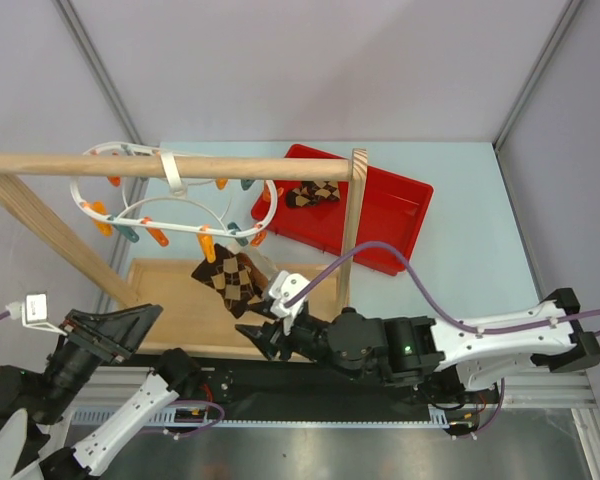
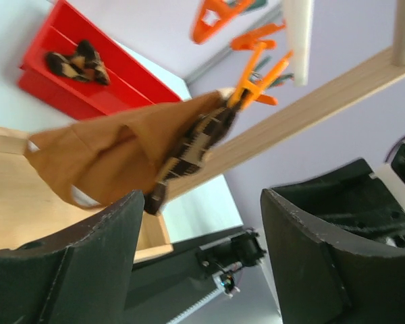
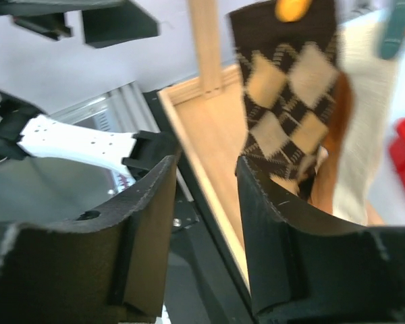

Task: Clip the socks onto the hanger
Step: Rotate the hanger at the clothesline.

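Note:
The white wavy hanger (image 1: 98, 205) hangs by its loop from a wooden rod. One argyle sock (image 1: 230, 275) dangles from an orange peg (image 1: 208, 245) at the hanger's front. In the left wrist view this sock (image 2: 121, 155) hangs from the orange peg (image 2: 256, 84). The right wrist view shows the same sock (image 3: 290, 101) close up. A second sock (image 1: 313, 192) lies in the red tray (image 1: 385, 225). My left gripper (image 1: 152, 315) is open and empty, low and left of the hanging sock. Just below that sock, my right gripper (image 1: 258, 335) is closing, holding nothing.
A wooden rod (image 1: 180, 165) on an upright post (image 1: 352, 230) carries the hanger. Below it lies a shallow wooden base board (image 1: 175, 300). Several free orange and teal pegs hang round the ring. A purple cable (image 1: 400, 270) arcs over the right arm.

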Controlling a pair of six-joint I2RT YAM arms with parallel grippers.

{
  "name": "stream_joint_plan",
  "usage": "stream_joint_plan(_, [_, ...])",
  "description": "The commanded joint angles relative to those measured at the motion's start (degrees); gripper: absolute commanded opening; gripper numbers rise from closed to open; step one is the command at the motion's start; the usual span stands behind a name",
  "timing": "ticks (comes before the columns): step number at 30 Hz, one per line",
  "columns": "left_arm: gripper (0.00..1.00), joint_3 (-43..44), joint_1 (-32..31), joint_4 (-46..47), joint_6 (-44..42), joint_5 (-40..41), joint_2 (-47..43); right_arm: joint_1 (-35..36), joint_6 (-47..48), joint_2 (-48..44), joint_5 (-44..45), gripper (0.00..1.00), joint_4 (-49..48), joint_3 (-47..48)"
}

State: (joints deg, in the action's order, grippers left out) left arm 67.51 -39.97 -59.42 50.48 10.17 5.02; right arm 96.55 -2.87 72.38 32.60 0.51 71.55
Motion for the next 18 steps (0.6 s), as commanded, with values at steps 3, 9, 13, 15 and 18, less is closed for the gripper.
stream_joint_plan(3, [0.77, 2.1, 0.0, -3.8, -4.8, 10.7, -3.3, -1.7, 2.7, 10.2, -4.5, 0.43, -14.1, 0.3])
stream_joint_plan(9, [0.78, 1.1, 0.1, -1.8, -5.9, 12.5, -4.9, -2.8, 11.2, 24.0, 11.1, 0.24, -25.7, 7.4])
stream_joint_plan(13, [0.77, 2.3, 0.1, -2.8, -6.6, 12.5, -4.4, -6.8, 10.3, 26.2, 17.4, 0.24, -28.5, 7.6])
stream_joint_plan(15, [0.76, 2.5, 0.0, -2.9, -6.9, 12.9, -4.1, -8.6, 9.5, 26.0, 19.7, 0.24, -29.3, 5.5])
stream_joint_plan(18, [0.75, 1.7, 0.1, -1.8, -8.4, 12.8, -4.5, -11.7, 8.8, 24.3, 21.7, 0.25, -30.2, 2.1])
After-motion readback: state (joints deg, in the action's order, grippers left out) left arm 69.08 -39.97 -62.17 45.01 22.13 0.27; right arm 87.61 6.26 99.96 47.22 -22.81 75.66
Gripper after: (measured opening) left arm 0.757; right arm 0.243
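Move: The hanger's middle is about 19 cm ahead of my right hand, 13 cm to its left and some 12 cm higher. Clipped to its near rim, the argyle sock hangs roughly 10 cm ahead of that hand and 5 cm left, about level with it; the tan sock is some 4 cm beyond the argyle one and 3 cm to its right. From my left hand the hanger's middle lies about 19 cm ahead, 5 cm right and 12 cm up. I swoop my right hand left and down, about 10 cm each way, then swing it forward roughly 10 cm beneath the hanger, in close by the hanging argyle sock, turning some 25 degrees clockwise and partly closing my fingers. Meanwhile my open, empty left hand backs off about 5 cm to the left, turning slightly counter-clockwise. ##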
